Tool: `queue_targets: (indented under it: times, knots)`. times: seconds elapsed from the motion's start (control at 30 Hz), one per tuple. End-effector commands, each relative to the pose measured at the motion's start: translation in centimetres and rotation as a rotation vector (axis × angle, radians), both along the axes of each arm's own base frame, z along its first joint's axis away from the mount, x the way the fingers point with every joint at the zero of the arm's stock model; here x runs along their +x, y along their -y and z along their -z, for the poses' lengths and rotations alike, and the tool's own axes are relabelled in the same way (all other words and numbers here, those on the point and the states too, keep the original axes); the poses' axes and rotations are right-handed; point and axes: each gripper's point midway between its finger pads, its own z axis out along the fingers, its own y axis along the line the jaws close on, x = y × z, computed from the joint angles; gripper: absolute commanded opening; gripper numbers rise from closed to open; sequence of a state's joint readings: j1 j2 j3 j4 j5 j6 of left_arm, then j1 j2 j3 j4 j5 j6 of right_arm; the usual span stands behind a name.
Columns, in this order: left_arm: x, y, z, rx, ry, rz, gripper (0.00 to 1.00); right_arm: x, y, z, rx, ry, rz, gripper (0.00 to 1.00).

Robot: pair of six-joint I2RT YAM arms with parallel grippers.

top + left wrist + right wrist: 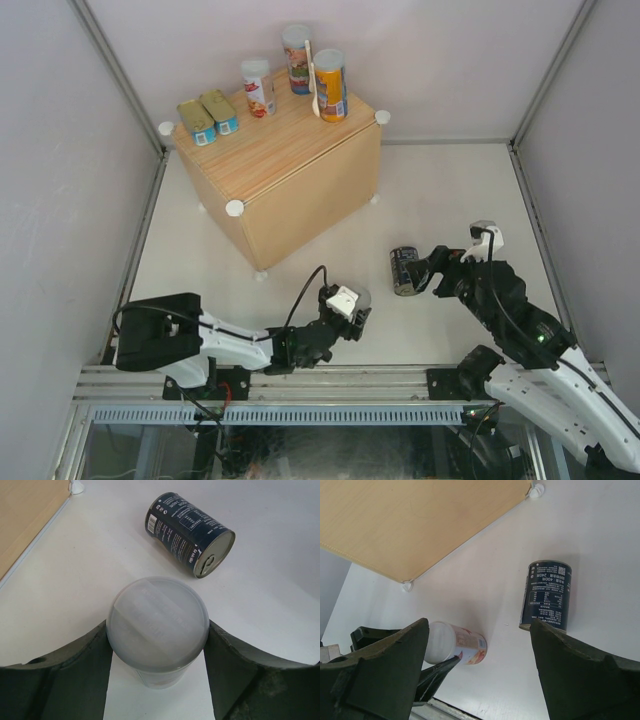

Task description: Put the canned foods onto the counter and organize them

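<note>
The counter [290, 150] is a light-wood box at the back, and several cans stand on its far edge: two flat gold-topped tins [208, 117], a red-white can [258, 87], a blue can [297, 58] and an orange can [331, 85]. My left gripper [353, 302] is shut on a white-lidded can [157, 622] that seems to stand upright on the white floor, a finger against each side. A dark can [405, 270] lies on its side. My right gripper [432, 268] hangs open just right of it. The dark can [547, 596] lies ahead of the right finger [580, 675].
A pale wooden stick [312, 75] leans between the blue and orange cans. White walls close in the floor on three sides. A metal rail [330, 385] runs along the near edge by the arm bases. The counter's corner foot [407, 586] is near the left arm.
</note>
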State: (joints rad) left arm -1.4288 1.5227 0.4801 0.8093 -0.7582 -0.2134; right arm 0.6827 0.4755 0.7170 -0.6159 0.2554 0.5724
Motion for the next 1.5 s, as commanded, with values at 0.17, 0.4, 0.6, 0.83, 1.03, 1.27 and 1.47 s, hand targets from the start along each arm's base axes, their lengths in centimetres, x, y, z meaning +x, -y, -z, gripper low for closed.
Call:
queue_targets:
  times: [0.17,0.4,0.6,0.83,1.03,1.27,1.47]
  knots:
    - [0.7,0.8,-4.9,-0.110,0.050,-0.013,0.09,-0.1,0.1,-1.8,0.032,0.064,-0.006,0.81]
    - [1.0,-0.2,-10.8,-0.126,0.121,-0.031,0.00,-0.3,0.4,-1.3,0.024,0.047,0.003,0.81]
    - [1.4,-1.5,-17.2,-0.153,0.180,-0.056,0.00,-0.3,0.4,-1.2,0.022,0.047,0.003,0.81]
    - [3.1,-3.9,-26.5,-0.187,0.235,-0.105,0.00,-0.2,0.0,-1.5,0.033,0.055,-0.011,0.81]
    - [6.5,-7.4,-34.1,-0.236,0.257,-0.171,0.00,0.1,-0.6,-1.6,0.031,0.053,-0.027,0.81]
    - [11.0,-10.8,-40.4,-0.249,0.299,-0.267,0.00,0.8,-1.4,-1.3,0.015,0.045,-0.036,0.81]
    - [14.2,-12.4,-42.7,-0.267,0.320,-0.315,0.00,1.3,-1.9,-1.3,0.012,0.048,-0.046,0.81]
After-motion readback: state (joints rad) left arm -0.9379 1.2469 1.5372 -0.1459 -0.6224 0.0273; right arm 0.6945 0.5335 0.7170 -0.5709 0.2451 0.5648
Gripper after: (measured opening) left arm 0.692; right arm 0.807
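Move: The left fingers already hold the lidded red-and-white can at the table. The free spot on the wooden box top, beside the cans there, lies about 29 cm ahead, 14 cm left and 17 cm above. Around it, counted from this hand, stand the first red-and-white can, 33 ahead and 20 left, and the yellow can, 32 ahead and 5 left, both with middles some 23 above. From the right hand the spot is roughly 26 cm ahead, 28 left and 5 higher. Keep the left gripper's hold on the can and raise it almost straight up at first, for some 20 cm. Then, still climbing to about 37 cm in all, swing it forward and left towards the free spot on the box top, letting the fingers tip upward a little and the hand turn about 20 degrees counter-clockwise. ##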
